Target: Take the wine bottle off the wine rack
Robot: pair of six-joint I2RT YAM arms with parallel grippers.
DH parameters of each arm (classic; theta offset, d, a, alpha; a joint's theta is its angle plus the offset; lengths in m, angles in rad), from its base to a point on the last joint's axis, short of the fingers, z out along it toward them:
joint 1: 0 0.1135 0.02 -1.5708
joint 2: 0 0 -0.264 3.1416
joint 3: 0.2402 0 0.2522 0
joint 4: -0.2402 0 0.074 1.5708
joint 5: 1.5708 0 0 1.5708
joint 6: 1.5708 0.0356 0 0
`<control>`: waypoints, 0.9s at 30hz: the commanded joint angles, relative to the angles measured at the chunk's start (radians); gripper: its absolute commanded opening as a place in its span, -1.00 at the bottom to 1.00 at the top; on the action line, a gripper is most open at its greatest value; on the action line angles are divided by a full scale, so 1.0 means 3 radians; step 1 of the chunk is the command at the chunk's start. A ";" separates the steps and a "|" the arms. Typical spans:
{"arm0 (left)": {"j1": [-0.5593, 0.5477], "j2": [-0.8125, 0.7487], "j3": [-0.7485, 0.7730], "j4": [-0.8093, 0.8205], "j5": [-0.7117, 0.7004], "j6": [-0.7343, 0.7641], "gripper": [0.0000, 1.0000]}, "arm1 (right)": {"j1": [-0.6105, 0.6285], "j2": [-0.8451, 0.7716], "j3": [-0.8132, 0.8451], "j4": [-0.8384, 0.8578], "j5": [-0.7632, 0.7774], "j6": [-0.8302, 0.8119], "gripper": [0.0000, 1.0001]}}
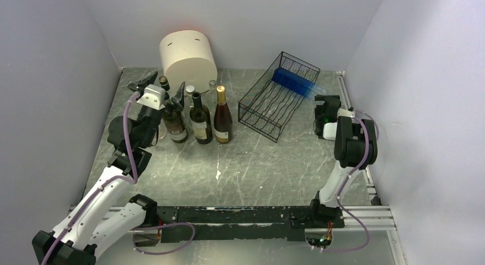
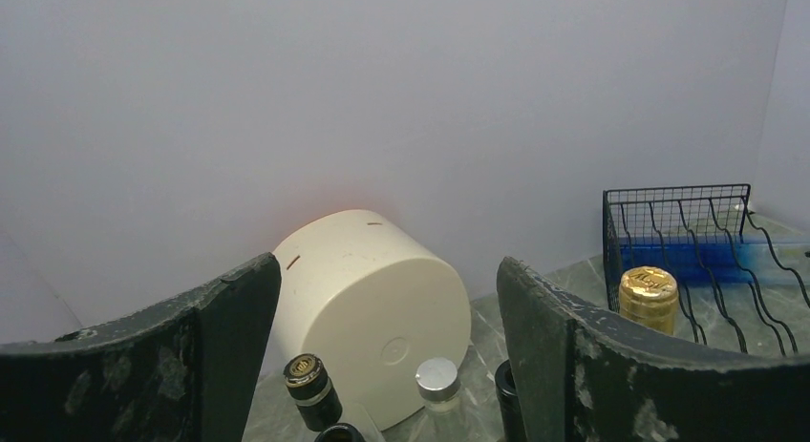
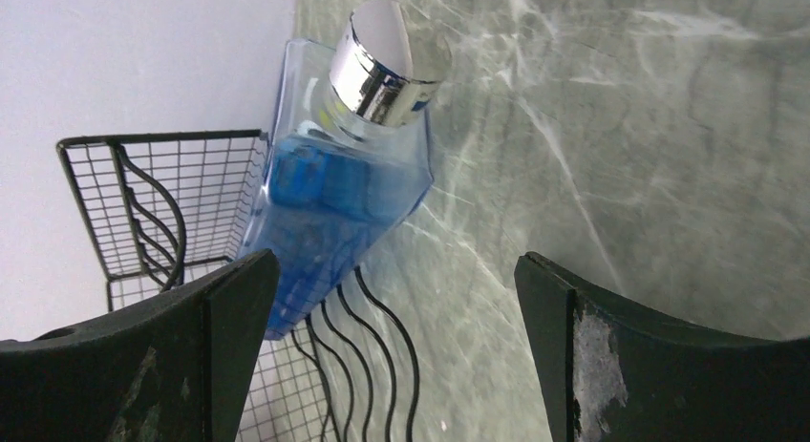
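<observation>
The black wire-mesh wine rack [image 1: 273,105] stands tilted at the back right. A clear blue wine bottle [image 1: 294,80] with a silver cap lies across its far end, neck towards the right. In the right wrist view the bottle [image 3: 330,184] lies ahead and left of my fingers, its cap [image 3: 387,55] past the rack [image 3: 143,203]. My right gripper [image 1: 320,102] [image 3: 396,347] is open and empty, just right of the bottle's cap end. My left gripper [image 1: 163,86] [image 2: 387,356] is open and empty above the standing bottles at the back left.
Three dark wine bottles [image 1: 200,119] stand in a row left of the rack, one gold-capped [image 1: 222,116]. A clear silver-capped bottle [image 2: 437,377] stands behind them. A cream cylinder [image 1: 187,59] lies by the back wall. Walls close in on the left, back and right.
</observation>
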 commanded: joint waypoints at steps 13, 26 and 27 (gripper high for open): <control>-0.0020 -0.0092 0.0009 0.0105 0.0016 0.0019 0.75 | -0.0016 0.0995 0.0399 0.1121 -0.0014 0.0626 1.00; -0.0022 -0.0069 0.0013 0.0106 0.0071 -0.0029 0.73 | -0.0010 0.1243 0.0950 0.0445 -0.0039 0.0972 1.00; -0.0021 -0.0067 0.0015 0.0105 0.0079 -0.0031 0.73 | -0.0010 0.1261 0.0974 0.0424 -0.0060 0.0982 1.00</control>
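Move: The blue wine bottle lies sloping across the rack; its middle is about 8 cm ahead and 6 cm left of the open right hand, roughly level with it, the capped neck reaching back to the hand's right. The rack's middle is some 3 cm ahead and 20 cm left. The gold-capped bottle stands about 45 cm left and 16 cm back. From the left hand the blue bottle lies roughly 26 cm ahead, 58 cm right and 35 cm below. The open right hand slides about 8 cm forward around the blue bottle's neck, tipping up some 15 degrees. ##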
